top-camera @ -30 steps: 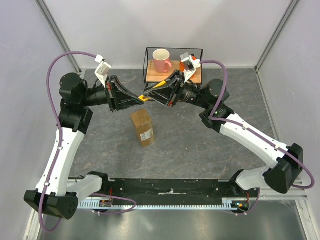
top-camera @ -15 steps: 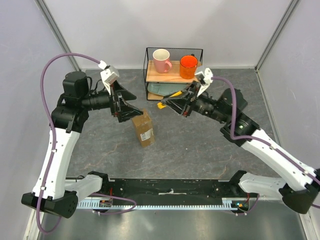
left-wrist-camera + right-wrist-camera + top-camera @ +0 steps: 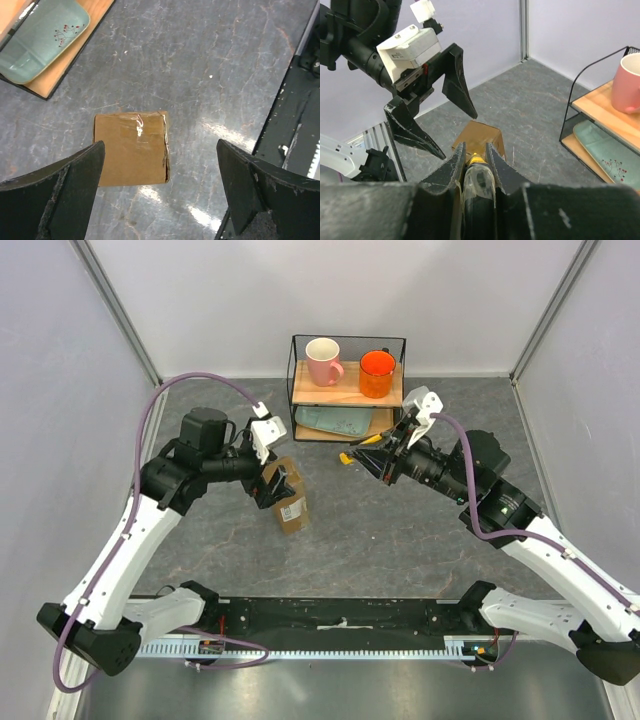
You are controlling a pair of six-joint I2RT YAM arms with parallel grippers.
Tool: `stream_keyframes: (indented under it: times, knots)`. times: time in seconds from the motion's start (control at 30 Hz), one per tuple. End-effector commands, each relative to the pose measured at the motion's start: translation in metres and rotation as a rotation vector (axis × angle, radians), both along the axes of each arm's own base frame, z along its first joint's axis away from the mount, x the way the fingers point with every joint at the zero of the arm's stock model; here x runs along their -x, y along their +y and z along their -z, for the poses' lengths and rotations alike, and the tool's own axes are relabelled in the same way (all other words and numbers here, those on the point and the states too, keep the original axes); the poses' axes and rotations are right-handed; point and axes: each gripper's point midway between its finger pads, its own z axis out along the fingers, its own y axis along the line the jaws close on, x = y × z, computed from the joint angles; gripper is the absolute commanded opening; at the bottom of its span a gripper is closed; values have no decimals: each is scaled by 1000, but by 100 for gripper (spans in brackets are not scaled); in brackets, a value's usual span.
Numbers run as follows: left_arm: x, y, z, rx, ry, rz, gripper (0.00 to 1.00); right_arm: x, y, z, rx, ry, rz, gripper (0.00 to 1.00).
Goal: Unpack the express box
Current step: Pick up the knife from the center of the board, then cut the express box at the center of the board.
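The express box (image 3: 291,508) is a brown cardboard parcel with a small white label, standing upright on the grey table. My left gripper (image 3: 276,483) hovers open over the box's far end. In the left wrist view the box (image 3: 131,149) lies below and partly between the wide-spread fingers (image 3: 65,195), untouched. My right gripper (image 3: 366,453) hangs to the right of the box, shut on a yellow utility knife (image 3: 349,456). In the right wrist view the knife (image 3: 479,180) sits clamped between the pads, its tip pointing towards the box (image 3: 482,135).
A black wire shelf (image 3: 347,338) stands at the back with a pink mug (image 3: 323,360) and an orange mug (image 3: 377,373) on top and a green plate (image 3: 335,422) below. A black rail (image 3: 345,615) runs along the near edge. Walls close in both sides.
Both grippers were on the knife a second ago. The left one let go, opened wide and swung down over the box. The right arm drew back to the right with the knife.
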Motion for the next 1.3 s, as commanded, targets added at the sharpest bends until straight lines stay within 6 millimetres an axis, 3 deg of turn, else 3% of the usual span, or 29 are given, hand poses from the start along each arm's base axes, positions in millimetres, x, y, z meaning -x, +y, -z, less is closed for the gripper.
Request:
stream_keyframes:
  times: [0.0, 0.3, 1.27]
  knots:
    - [-21, 6, -4, -74, -145, -30, 99, 0, -3, 0, 2, -15, 12, 0]
    - [-29, 4, 19, -114, -118, -32, 99, -1, -1, 5, 9, -4, 9, 0]
    - [-32, 4, 57, -172, -66, -8, 99, 0, 1, 6, 7, -6, -5, 0]
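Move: The left hand, open, has the upright box about 8 cm ahead of it and 1 cm to its right; the box top lies some 9 cm below, its middle about 22 cm below. From that hand the green tray on the shelf is roughly 33 cm ahead and 14 cm right, near table height. For the right hand, already gripping the knife, the box stands some 10 cm ahead and 21 cm to its left, its middle about 34 cm below. Down and forward goes the left hand towards the top of the box, sinking about 4 cm and reaching some 3 cm farther out, in small steps, with a slight tilt of the wrist and the fingers staying wide open. The right hand keeps its grip on the knife, sinks about 1.5 cm early on and then holds still. ##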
